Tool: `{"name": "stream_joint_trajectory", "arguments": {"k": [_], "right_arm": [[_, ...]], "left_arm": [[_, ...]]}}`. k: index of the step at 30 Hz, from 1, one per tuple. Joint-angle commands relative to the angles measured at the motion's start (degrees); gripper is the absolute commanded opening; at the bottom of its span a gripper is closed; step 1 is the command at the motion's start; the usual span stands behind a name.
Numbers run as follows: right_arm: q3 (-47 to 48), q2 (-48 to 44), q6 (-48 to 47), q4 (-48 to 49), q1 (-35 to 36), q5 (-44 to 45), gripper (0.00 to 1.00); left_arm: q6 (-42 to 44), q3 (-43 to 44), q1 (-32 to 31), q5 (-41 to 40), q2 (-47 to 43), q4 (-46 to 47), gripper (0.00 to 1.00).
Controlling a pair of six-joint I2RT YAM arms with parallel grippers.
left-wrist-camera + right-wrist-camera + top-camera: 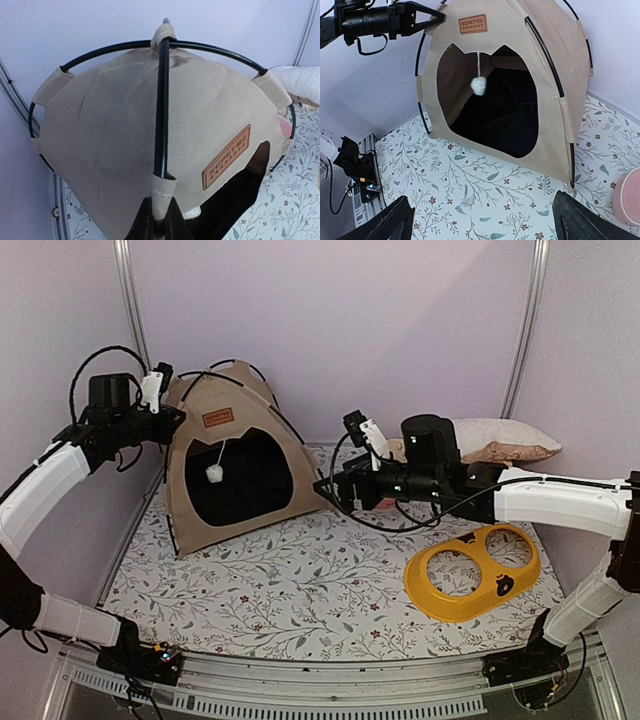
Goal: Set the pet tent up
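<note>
The pet tent [228,390] stands upright at the back left of the mat, its dark doorway facing front-right. It is tan fabric [100,130] [550,50] on thin black poles [161,110], with a brown label [226,156] [472,23] and a white pom-pom [213,474] [479,86] hanging in the opening. My left gripper [160,222] [175,416] [437,17] is shut on a fabric pole sleeve [163,192] at the tent's upper left side. My right gripper [485,220] [330,490] hovers open over the mat to the right of the tent, holding nothing.
A floral mat [300,580] covers the table. A yellow two-hole bowl stand [475,570] lies front right. A beige pillow [500,440] rests at the back right wall. A pink round object [627,202] sits near my right arm. Walls and frame posts [130,300] close in behind the tent.
</note>
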Motion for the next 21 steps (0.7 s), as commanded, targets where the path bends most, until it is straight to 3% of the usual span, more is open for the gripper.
{"name": "stream_joint_trajectory", "arguments": {"k": [1, 6, 13, 21], "right_arm": [[0.6, -1.3, 1.8, -3.0, -0.6, 6.5, 0.99], [0.1, -2.0, 5.7, -6.0, -4.3, 10.2, 0.99], [-2.9, -6.1, 12.3, -10.0, -11.2, 14.7, 0.99], [-5.5, -14.1, 16.8, -14.6, -22.4, 18.5, 0.99]], "left_arm": [[-3.0, 0.1, -0.3, -5.0, -1.9, 5.5, 0.0], [-7.6, -1.9, -0.1, -0.5, -2.2, 4.4, 0.0], [-5.8, -4.3, 0.4, -3.1, -1.1, 5.4, 0.0], [-3.1, 2.3, 0.1, 5.2, 2.7, -2.8, 0.0]]}}
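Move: I hold the tent by its front-left pole sleeve in my left hand; the tent's middle lies roughly 8 cm ahead, 9 cm right and 15 cm below. From my empty right hand the white cushion is about 28 cm ahead, 42 cm right and 22 cm down. Nearer, at table level, come the pink bowl, some 19 cm ahead and 12 cm right, and the round plate, about 29 cm ahead and 18 cm right. With its fingers wide open, I swing my right hand away from the tent, about 17 cm right and 9 cm forward towards the cushion side, slowly at first and then faster, turning the wrist some 35 degrees clockwise with the fingers tipping a little lower. My left hand keeps its pinch on the tent's sleeve and sinks about 1.5 cm. ##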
